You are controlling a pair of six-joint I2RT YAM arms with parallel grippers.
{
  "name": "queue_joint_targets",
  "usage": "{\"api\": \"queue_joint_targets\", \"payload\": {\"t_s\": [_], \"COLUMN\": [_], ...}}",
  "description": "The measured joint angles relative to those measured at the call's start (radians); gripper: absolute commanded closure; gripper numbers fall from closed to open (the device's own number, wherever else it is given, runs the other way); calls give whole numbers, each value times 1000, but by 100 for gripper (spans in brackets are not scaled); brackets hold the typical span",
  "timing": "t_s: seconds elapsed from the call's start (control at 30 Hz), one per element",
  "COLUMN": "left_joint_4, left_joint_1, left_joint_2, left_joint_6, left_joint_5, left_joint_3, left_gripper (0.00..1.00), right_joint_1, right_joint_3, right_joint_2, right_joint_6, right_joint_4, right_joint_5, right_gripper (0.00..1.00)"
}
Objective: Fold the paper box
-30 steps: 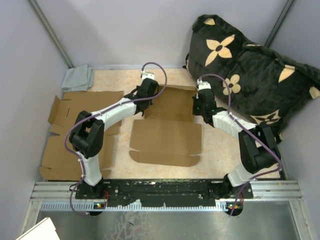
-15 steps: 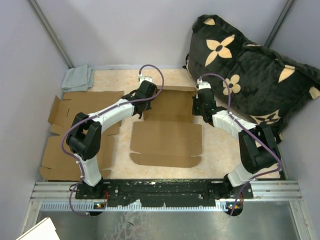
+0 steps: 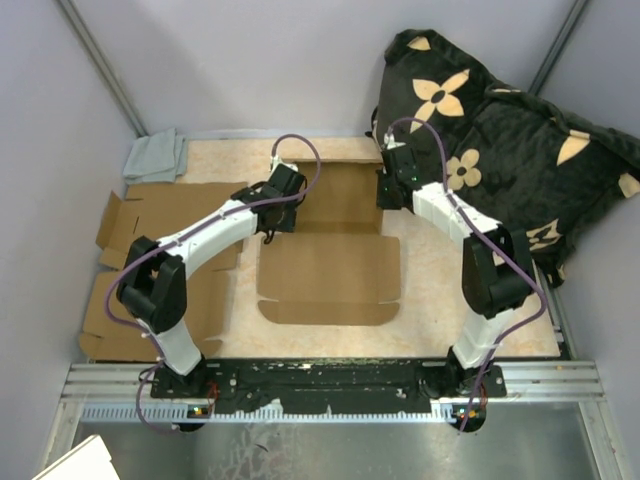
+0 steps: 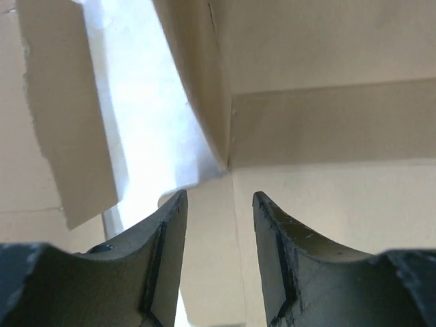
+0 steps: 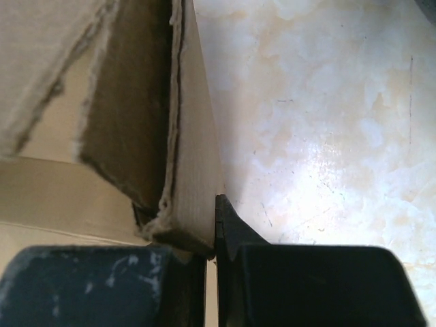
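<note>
The brown paper box [image 3: 330, 268] lies partly unfolded in the middle of the table, its back section [image 3: 345, 198] raised. My left gripper [image 3: 275, 220] hovers at the box's back left corner. In the left wrist view it [image 4: 219, 196] is open, with only box cardboard [image 4: 327, 122] beyond the gap. My right gripper [image 3: 387, 192] is at the back right corner. In the right wrist view it [image 5: 210, 225] is shut on the box's doubled side flap [image 5: 194, 170], which stands upright between the fingers [image 5: 228, 228].
A black pillow with tan flowers [image 3: 500, 140] fills the back right. Spare flat cardboard sheets [image 3: 140, 270] lie at the left, with a grey cloth [image 3: 155, 155] behind them. A metal rail [image 3: 330, 380] runs along the near edge.
My left gripper has opened and moved a little toward the front. My right arm has moved farther back with the flap, and the back section stands higher.
</note>
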Motion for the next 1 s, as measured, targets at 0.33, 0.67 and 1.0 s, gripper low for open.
{"api": "queue_joint_targets", "payload": {"t_s": [0.33, 0.67, 1.0], "left_joint_4": [-128, -121, -25], "left_joint_1": [106, 251, 248], "left_joint_2": [-115, -127, -204], "left_joint_6": [-1, 0, -2], "left_joint_5": [53, 170, 269], "left_joint_3": [114, 267, 122], "left_gripper": [52, 53, 54], "right_joint_1": [-20, -21, -18], "right_joint_3": [378, 186, 370], "right_joint_2": [223, 92, -34], "right_joint_6": [51, -35, -199], "right_joint_4": [-397, -666, -328], "right_joint_5": [-146, -340, -366], "right_gripper": [95, 35, 38]}}
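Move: The half-folded box tray is still pinched at its right wall by the shut right fingers, near the front corner; its middle lies some 11 cm left of that hand, 4 cm ahead and about 3 cm lower. The flat lid's middle is roughly 17 cm back and 13 cm left, 5 cm down. From the open left hand, the tray's middle is about 8 cm ahead, 12 cm right and 6 cm below. The tray's right wall, still pinched at first, is pulled back towards the base by the right hand: it sweeps back about 13 cm, sinking slightly and tipping some 35 degrees, and opens wide on the way. Freed, it swings up and forward above the tray, tipping back and turning counter-clockwise. The open, empty left hand pulls away mainly upward, also left and forward. ##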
